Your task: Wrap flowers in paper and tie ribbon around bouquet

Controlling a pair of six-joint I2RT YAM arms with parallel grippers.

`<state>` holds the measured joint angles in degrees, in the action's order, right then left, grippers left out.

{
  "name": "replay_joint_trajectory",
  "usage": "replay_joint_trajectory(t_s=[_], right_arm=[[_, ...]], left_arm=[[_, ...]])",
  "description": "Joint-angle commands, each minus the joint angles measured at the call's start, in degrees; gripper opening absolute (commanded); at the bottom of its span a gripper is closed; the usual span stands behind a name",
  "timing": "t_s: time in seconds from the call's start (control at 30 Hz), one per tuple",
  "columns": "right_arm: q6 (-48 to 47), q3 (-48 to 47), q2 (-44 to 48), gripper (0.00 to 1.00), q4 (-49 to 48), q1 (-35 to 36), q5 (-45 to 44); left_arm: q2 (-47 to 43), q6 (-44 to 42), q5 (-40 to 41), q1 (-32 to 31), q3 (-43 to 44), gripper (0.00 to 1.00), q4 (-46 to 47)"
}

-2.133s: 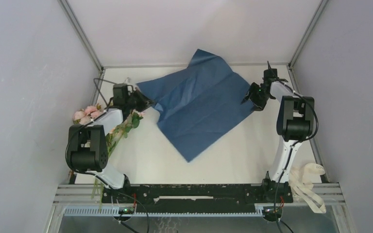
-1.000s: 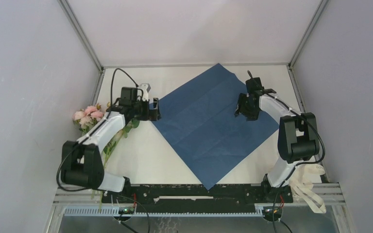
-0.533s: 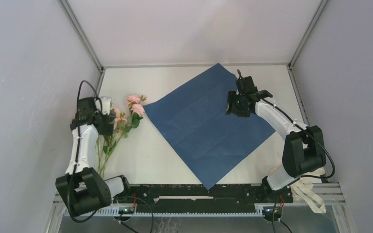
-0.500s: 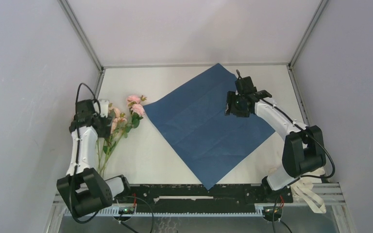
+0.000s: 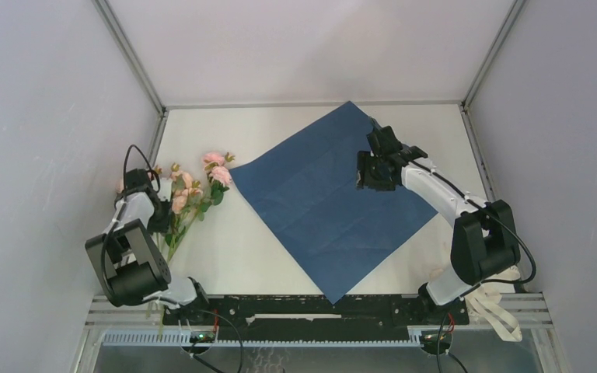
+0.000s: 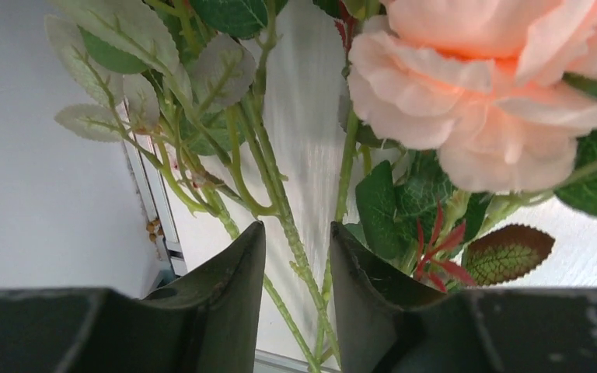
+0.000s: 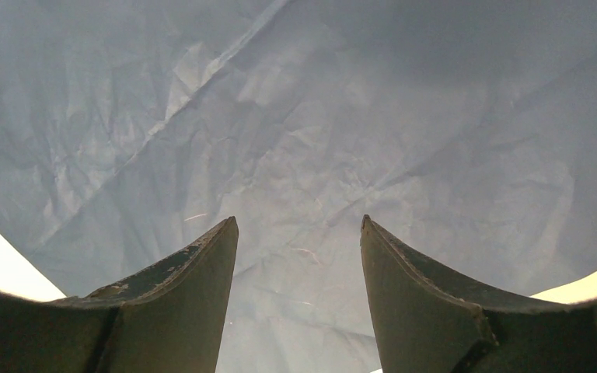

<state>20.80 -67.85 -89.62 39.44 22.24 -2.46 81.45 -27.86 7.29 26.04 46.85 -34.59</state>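
The flowers lie at the table's left edge, pink blooms toward the paper and thin green stems running toward the near left. My left gripper is down over the stems. In the left wrist view its jaws stand narrowly apart with green stems in the gap and a big pink bloom just beyond. The blue paper lies flat as a diamond in the middle. My right gripper hovers open over its right half, with only creased paper between the fingers. The ribbon lies heaped at the near right corner.
Grey walls enclose the table on the left, back and right. A metal rail with the arm bases runs along the near edge. The flowers sit close to the left wall frame.
The paper went from crumpled to lying flat. My left arm pulled back from the paper's left corner to the flower stems and its jaws opened partway. The right gripper shifted slightly left over the paper.
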Motion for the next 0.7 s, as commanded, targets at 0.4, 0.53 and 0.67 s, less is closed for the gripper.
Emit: replay_joint_trajectory(t_s=[0.4,0.53,0.67], right_arm=[[-1.65,0.44,-0.89,0.68,-0.55,0.63,-1.96],[-1.87,0.44,-0.73,0.69,-0.34,0.63,-1.96],[-2.02,0.44,-0.2,0.68,-0.12,0.69,-2.02]], left_arm=[[8.88,4.11,2.36,1.75,5.52,0.35,5.69],[10.27,5.35,1.14,2.09,6.35,0.2,5.12],[7.05,7.69,-2.13,3.09,6.0,0.0,4.37]])
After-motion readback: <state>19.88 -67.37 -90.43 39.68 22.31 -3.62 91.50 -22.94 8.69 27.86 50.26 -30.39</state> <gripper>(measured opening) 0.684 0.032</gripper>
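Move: The flower stem the left hand goes for is just below its open fingers, about 3 cm down, 2 cm left and 1 cm ahead. The peach rose is some 5 cm ahead and 5 cm to the right of that hand; the pink roses are roughly 14 cm ahead and 15 cm right. From the right hand, the stem lies around 54 cm left and 10 cm back, about 9 cm lower. The left hand sinks about 3 cm, easing left and forward, then closes its fingers, pinching the flower stem. ##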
